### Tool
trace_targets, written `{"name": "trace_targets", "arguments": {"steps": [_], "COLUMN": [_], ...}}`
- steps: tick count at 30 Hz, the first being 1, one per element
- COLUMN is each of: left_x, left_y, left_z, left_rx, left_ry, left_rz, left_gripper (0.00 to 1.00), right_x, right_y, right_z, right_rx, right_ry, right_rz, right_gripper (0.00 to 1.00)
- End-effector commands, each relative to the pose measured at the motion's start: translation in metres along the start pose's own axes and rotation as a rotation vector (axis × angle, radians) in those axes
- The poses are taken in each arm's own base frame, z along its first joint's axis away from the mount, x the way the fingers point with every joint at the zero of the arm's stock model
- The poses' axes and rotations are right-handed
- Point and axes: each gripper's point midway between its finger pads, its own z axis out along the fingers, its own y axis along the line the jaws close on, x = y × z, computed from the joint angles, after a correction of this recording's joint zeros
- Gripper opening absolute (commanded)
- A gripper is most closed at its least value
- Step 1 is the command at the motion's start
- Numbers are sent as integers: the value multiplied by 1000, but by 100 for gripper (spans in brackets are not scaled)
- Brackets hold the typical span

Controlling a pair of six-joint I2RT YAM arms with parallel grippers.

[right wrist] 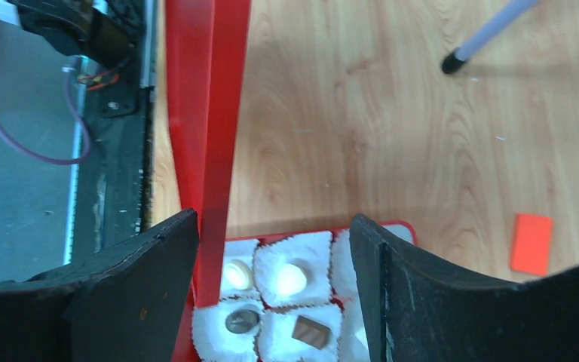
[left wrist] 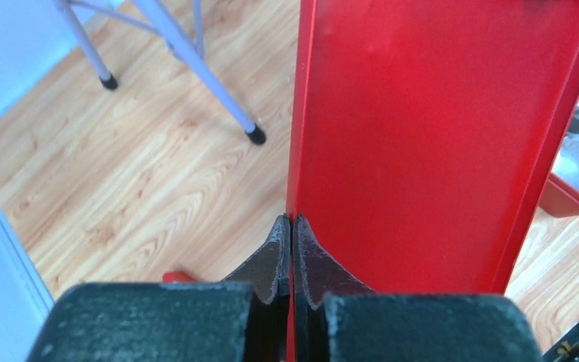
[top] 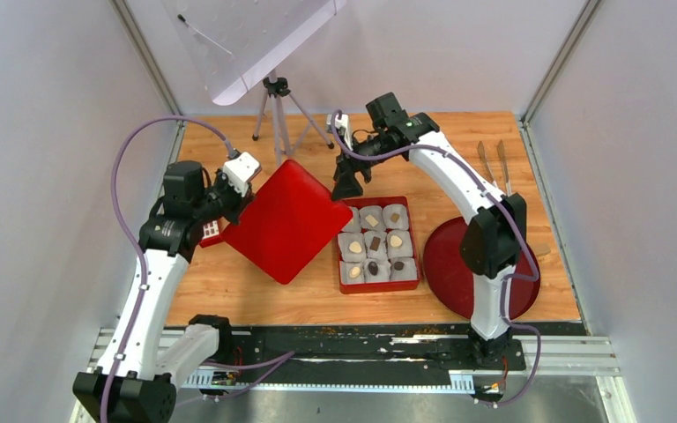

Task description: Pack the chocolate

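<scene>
The chocolate lies as cream and dark brown pieces in white paper cups inside the red box. In the right wrist view a cream piece and a brown square show below the fingers. A red lid hangs tilted left of the box. My left gripper is shut on the lid's left edge. My right gripper hovers open over the box's far left corner. The lid's rim stands between its fingers, close to the left finger.
A tripod stands at the back under a clear tilted sheet. A dark red round plate lies right of the box, with tongs behind it. A small orange-red block sits behind the box.
</scene>
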Motion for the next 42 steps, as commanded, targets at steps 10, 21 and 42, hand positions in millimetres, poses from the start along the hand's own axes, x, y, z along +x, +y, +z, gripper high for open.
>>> {"name": "trace_targets", "arguments": {"steps": [10,21,42], "left_x": [-48,-60,-51], "left_y": [-12,-3,-6], "left_z": [14,44,20], "left_rx": [77,59,7], "left_ry": [-187,-211,-164], "left_rz": [58,-5,-17], "left_gripper": [0,0,42], "right_x": [-19,-15,-40], "right_y": [44,23,2], "right_z": [-1,-21,-84], "right_rx": [-142,97,483], "right_ry": [-63,4,81], "right_rz": [-13,-107,-380], "right_gripper": [53,19,9]}}
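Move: The red lid, held in the air, has its middle about 9 cm to the left hand's right, 2 cm back and 2 cm below. From the right hand it lies about 12 cm to the left, 8 cm back and 1 cm below. The open chocolate box sits about 11 cm to the right hand's right, 5 cm back and 17 cm below; the orange block is roughly 13 cm ahead, 1 cm right and 18 cm below that hand. The lid is handed over: the right hand eases back about 3 cm and shuts its open fingers on the lid's far right edge. It then goes forward and right with the lid, rising a little and rolling some 20 degrees so that its forward side lifts. The left hand goes about 5 cm right and 4 cm forward, still pinching the left edge, then opens partway and lets go. ##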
